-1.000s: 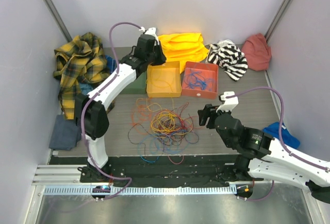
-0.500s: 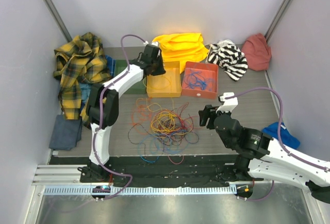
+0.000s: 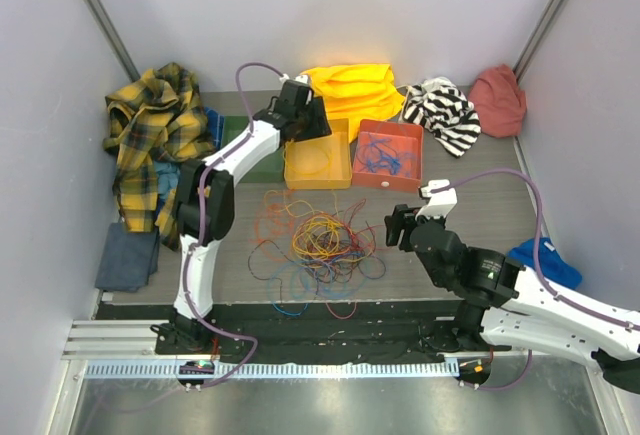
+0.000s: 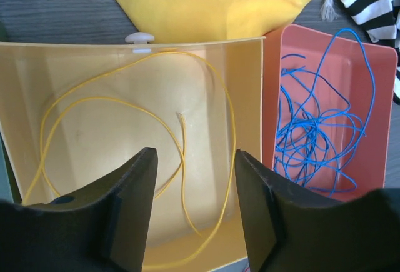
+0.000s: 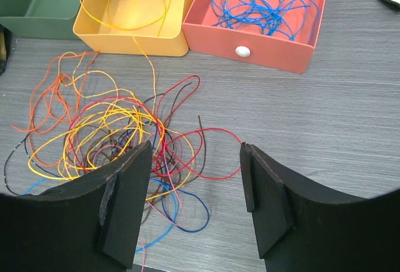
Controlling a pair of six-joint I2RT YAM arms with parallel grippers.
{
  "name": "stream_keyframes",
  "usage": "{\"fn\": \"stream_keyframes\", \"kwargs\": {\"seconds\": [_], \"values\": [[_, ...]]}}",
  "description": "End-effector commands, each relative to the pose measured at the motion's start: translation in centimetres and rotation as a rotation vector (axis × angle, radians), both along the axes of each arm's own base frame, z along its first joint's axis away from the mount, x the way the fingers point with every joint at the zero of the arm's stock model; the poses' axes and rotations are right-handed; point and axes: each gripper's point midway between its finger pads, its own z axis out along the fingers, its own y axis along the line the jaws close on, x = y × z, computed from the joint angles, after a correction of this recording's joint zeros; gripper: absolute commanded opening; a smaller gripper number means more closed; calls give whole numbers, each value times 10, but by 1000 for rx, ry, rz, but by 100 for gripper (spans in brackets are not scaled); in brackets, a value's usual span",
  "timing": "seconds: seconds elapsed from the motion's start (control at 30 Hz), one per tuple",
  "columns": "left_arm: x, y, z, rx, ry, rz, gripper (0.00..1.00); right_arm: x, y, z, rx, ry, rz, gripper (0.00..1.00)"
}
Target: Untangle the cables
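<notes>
A loose tangle of cables in yellow, orange, red, blue and dark colours lies mid-table, also seen in the right wrist view. My left gripper hovers open over the yellow box, with nothing between its jaws. A yellow cable lies looped in the box below it. Blue cables fill the red box beside it. My right gripper hangs open just right of the tangle, above bare table, holding nothing. One yellow strand runs from the yellow box to the tangle.
A green box stands left of the yellow one. Clothes ring the table: plaid shirt, yellow cloth, striped cloth, pink cloth, blue cloth and a grey-blue cloth.
My left arm has come down from above onto the yellow box and its jaws have opened, leaving the yellow cable in the box. The right arm has barely moved.
</notes>
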Motion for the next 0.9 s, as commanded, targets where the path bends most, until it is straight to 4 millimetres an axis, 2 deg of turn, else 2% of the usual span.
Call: {"fn": "stream_keyframes", "kwargs": {"seconds": [0.0, 0.07, 0.1, 0.2, 0.23, 0.3, 0.33, 0.37, 0.4, 0.43, 0.47, 0.5, 0.53, 0.57, 0.6, 0.67, 0.7, 0.87], "values": [[-8, -3, 65, -82, -104, -12, 64, 3, 4, 10, 43, -16, -12, 66], [-14, -1, 69, -71, -112, -11, 70, 2, 4, 10, 45, -15, -8, 66], [-20, 4, 77, -67, -124, -4, 99, 1, 4, 11, 54, -16, -8, 66], [-26, 20, 89, -34, -158, 45, 100, 0, 5, 12, 67, -13, 0, 66], [-37, 27, 103, -43, -177, 50, 100, 0, 6, 12, 72, -12, 3, 66], [-52, 30, 109, -48, -182, 52, 100, -1, 7, 10, 75, -7, 7, 66], [-68, 37, 113, -40, -188, 63, 100, 0, 9, 8, 72, -3, 11, 66], [-79, 35, 113, -36, -187, 58, 100, -1, 12, 6, 72, 3, 23, 66], [-97, 23, 114, -26, -194, 21, 100, -1, 14, 3, 71, 9, 28, 66], [-107, 25, 107, 13, -198, 37, 100, 0, 17, 1, 72, 12, 32, 66], [-126, 23, 99, 36, -190, 15, 100, -1, 19, -2, 69, 19, 40, 65], [-148, 7, 91, 54, -184, -37, 100, -1, 22, -4, 72, 25, 46, 65], [-157, 4, 86, 74, -188, -36, 100, 0, 23, -4, 74, 23, 47, 65], [-169, 8, 68, 115, -177, -22, 100, 1, 24, -5, 73, 25, 45, 65], [-182, -4, 63, 103, -172, -58, 100, 0, 26, -5, 74, 25, 49, 65], [-194, -17, 52, 48, -153, -99, 100, 2, 28, -2, 82, 20, 50, 65], [-200, -15, 39, 57, -130, -97, 100, 2, 27, -2, 81, 19, 51, 65], [-206, -9, 14, 88, -66, -77, 97, -1, 27, -3, 95, 22, 56, 65]]}}
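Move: The cable pile the left hand heads for next lies some 28 cm back from it, almost straight behind and about 9 cm lower. This hand is over the yellow tray, whose middle is around 2 cm back and 7 cm below. The red tray with blue cable sits about 19 cm to the right and 3 cm back, the green tray 20 cm to the left, nearly level. From the right hand, the pile is roughly 16 cm left, 5 cm ahead and 18 cm below. The left hand leaves the yellow cable lying in the yellow tray, opening its half-open fingers wide as it lifts about 10 cm and draws back over the tray's near wall towards the pile. Some 22 cm back it sinks again to its starting height and stays wide open above the pile's tray-side part, the wrist turned slightly clockwise and no touch visible, while the right hand, still half open, shifts about 2 cm left. ##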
